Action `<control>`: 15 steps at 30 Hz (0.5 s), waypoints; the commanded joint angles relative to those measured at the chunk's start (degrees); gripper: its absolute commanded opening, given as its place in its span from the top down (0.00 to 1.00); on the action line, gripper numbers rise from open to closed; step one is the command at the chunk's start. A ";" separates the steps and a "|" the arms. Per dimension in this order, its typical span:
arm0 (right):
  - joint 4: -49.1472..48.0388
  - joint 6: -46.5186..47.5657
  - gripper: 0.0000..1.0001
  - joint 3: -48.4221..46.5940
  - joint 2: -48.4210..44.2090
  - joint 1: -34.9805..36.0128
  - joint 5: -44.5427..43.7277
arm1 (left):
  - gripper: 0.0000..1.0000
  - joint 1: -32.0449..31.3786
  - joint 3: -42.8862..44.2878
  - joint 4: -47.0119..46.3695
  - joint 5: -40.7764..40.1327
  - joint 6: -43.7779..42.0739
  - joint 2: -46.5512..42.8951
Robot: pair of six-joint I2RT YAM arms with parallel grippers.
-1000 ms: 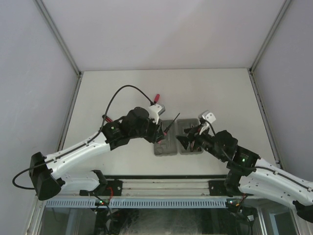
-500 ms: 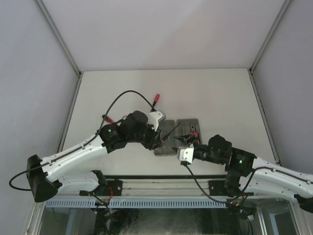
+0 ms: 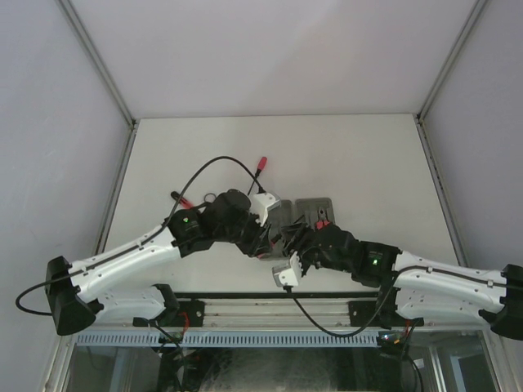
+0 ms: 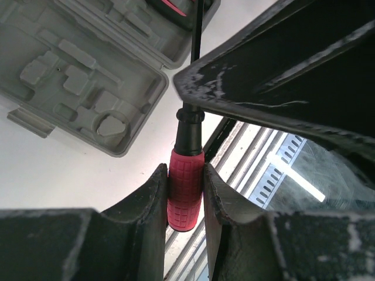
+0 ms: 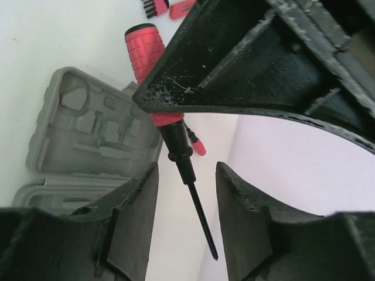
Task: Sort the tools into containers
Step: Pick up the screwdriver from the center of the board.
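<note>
My left gripper [image 4: 186, 175] is shut on the red handle of a screwdriver [image 4: 186, 196] and holds it above the near edge of the grey trays [image 4: 88, 76]. My right gripper [image 5: 186, 193] is open, and the screwdriver's black shaft [image 5: 196, 202] hangs between its fingers without touching them. In the top view both grippers meet over the trays [image 3: 313, 206], the left [image 3: 272, 237] and the right [image 3: 296, 242] close together. A red-and-black tool [image 3: 323, 219] lies in the right tray.
A red-handled tool [image 3: 261, 163] lies on the table behind the trays and another [image 3: 181, 198] to the left. The table's near edge and the rail [image 3: 270, 309] are just below the grippers.
My right arm has swung left from the right tray and turned its wrist, bringing its open fingers around the shaft. My left gripper has shifted slightly nearer with the screwdriver.
</note>
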State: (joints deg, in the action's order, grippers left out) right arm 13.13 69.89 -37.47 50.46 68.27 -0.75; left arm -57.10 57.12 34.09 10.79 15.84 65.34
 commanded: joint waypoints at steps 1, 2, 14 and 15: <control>-0.80 5.14 0.58 -2.76 2.37 1.06 -2.76 | 1.00 -0.86 -0.17 -0.10 1.19 -1.45 0.14; -0.55 5.17 0.62 -2.96 2.96 1.15 -2.69 | 1.00 -0.90 -0.17 0.02 1.22 -1.49 0.16; 1.64 3.42 1.00 -4.02 4.03 2.40 -4.09 | 0.81 -1.08 -0.54 0.32 -0.06 -1.21 -1.26; 1.65 3.15 1.00 -4.01 3.78 2.33 -4.10 | 0.76 -1.08 -0.64 0.10 -0.18 -1.16 -1.62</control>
State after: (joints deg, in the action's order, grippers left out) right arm 16.51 74.32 -39.00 55.57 70.17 -3.77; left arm -58.00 57.12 35.73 10.92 15.35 65.63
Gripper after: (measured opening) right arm 0.034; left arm 0.304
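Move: The left hand holds the screwdriver's red handle; its black collar lies roughly 4 cm to that hand's right, 1 cm ahead and slightly above. From the right hand the collar is about 1 cm ahead and 2 cm below. Under the right hand, some 17 cm down, the case's left tray is centred about 3 cm left and 2 cm ahead, the right tray 8 cm right and 3 cm ahead. Right hand sinks about 2 cm onto the screwdriver and pinches its black collar; left keeps gripping the handle. ##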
